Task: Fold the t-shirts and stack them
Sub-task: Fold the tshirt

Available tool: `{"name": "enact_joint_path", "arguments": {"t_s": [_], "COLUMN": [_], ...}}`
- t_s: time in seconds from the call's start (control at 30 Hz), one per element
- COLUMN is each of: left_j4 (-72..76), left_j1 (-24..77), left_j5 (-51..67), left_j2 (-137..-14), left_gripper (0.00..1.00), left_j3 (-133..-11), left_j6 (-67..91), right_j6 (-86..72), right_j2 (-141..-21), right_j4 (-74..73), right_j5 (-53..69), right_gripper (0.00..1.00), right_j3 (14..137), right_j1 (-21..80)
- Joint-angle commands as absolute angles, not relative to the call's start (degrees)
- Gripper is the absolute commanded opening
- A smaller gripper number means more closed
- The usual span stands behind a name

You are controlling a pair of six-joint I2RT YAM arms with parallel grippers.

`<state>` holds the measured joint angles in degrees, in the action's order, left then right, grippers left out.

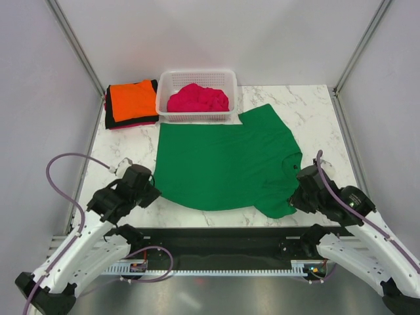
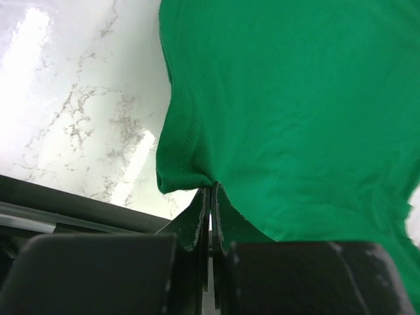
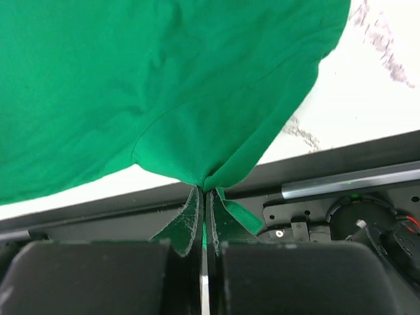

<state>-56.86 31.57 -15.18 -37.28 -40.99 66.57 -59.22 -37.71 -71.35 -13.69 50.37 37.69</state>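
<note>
A bright green t-shirt (image 1: 223,164) lies spread across the marble table (image 1: 308,111). My left gripper (image 1: 153,187) is shut on its near left edge (image 2: 180,174); the jaws pinch the cloth at the tips (image 2: 210,190). My right gripper (image 1: 293,197) is shut on the near right part of the same shirt (image 3: 197,131), with cloth bunched into the closed tips (image 3: 207,190). A magenta-pink t-shirt (image 1: 197,98) sits crumpled in the white basket (image 1: 197,117). An orange t-shirt (image 1: 133,98) lies folded on top of dark ones (image 1: 111,121) at the back left.
The white lattice basket stands at the back, just behind the green shirt's far edge. The folded stack is to its left. A black rail (image 1: 216,233) runs along the table's near edge between the arm bases. Grey walls enclose the sides.
</note>
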Motion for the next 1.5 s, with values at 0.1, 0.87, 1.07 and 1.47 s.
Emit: {"name": "enact_joint_path", "arguments": {"t_s": [0.1, 0.87, 1.07, 1.47], "left_j4": [-54.50, -36.74, -35.77, -37.11], "left_j1": [30.76, 13.71, 10.03, 5.01], "left_j5": [-20.03, -7.83, -2.65, 1.49], "left_j2": [-44.90, -80.93, -92.18, -80.73], "left_gripper": [0.02, 0.02, 0.07, 0.89], "left_j3": [-45.35, -57.21, -63.35, -58.14], "left_j6": [59.42, 41.75, 38.33, 36.55], "right_j6": [-57.13, -39.38, -37.27, -33.13], "right_j2": [-47.44, -81.37, -91.38, -86.59], "right_j4": [-67.77, -48.69, -46.85, -46.06], "right_j5": [-21.18, -20.13, -19.34, -13.90], "right_gripper": [0.00, 0.00, 0.21, 0.83], "right_j3": [57.04, 69.69, 74.44, 70.02], "right_j1": [37.97, 19.78, 16.36, 6.25]}}
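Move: Both hands already hold the green t-shirt's raised near side, its hem end in the left and its sleeve end in the right. The left's laying-down spot on the shirt's body is about 20 cm ahead and 13 below; from there the basket stands another 28 cm out and 15 to the right, the orange stack 27 out and 20 to the left. The right's spot is some 24 cm ahead and 14 below, the shirt's flat far sleeve about 20 farther out. Still pinching the near side, both hands swing it forward over the shirt's body and let go by opening wide near the end of the reach. The left goes about 18 cm forward while sinking some 8, tipping down, then starts up; the right goes about 26 cm forward, rolls left side down by nearly 20 degrees, first rises slightly, then sinks, and drifts right at the end. ##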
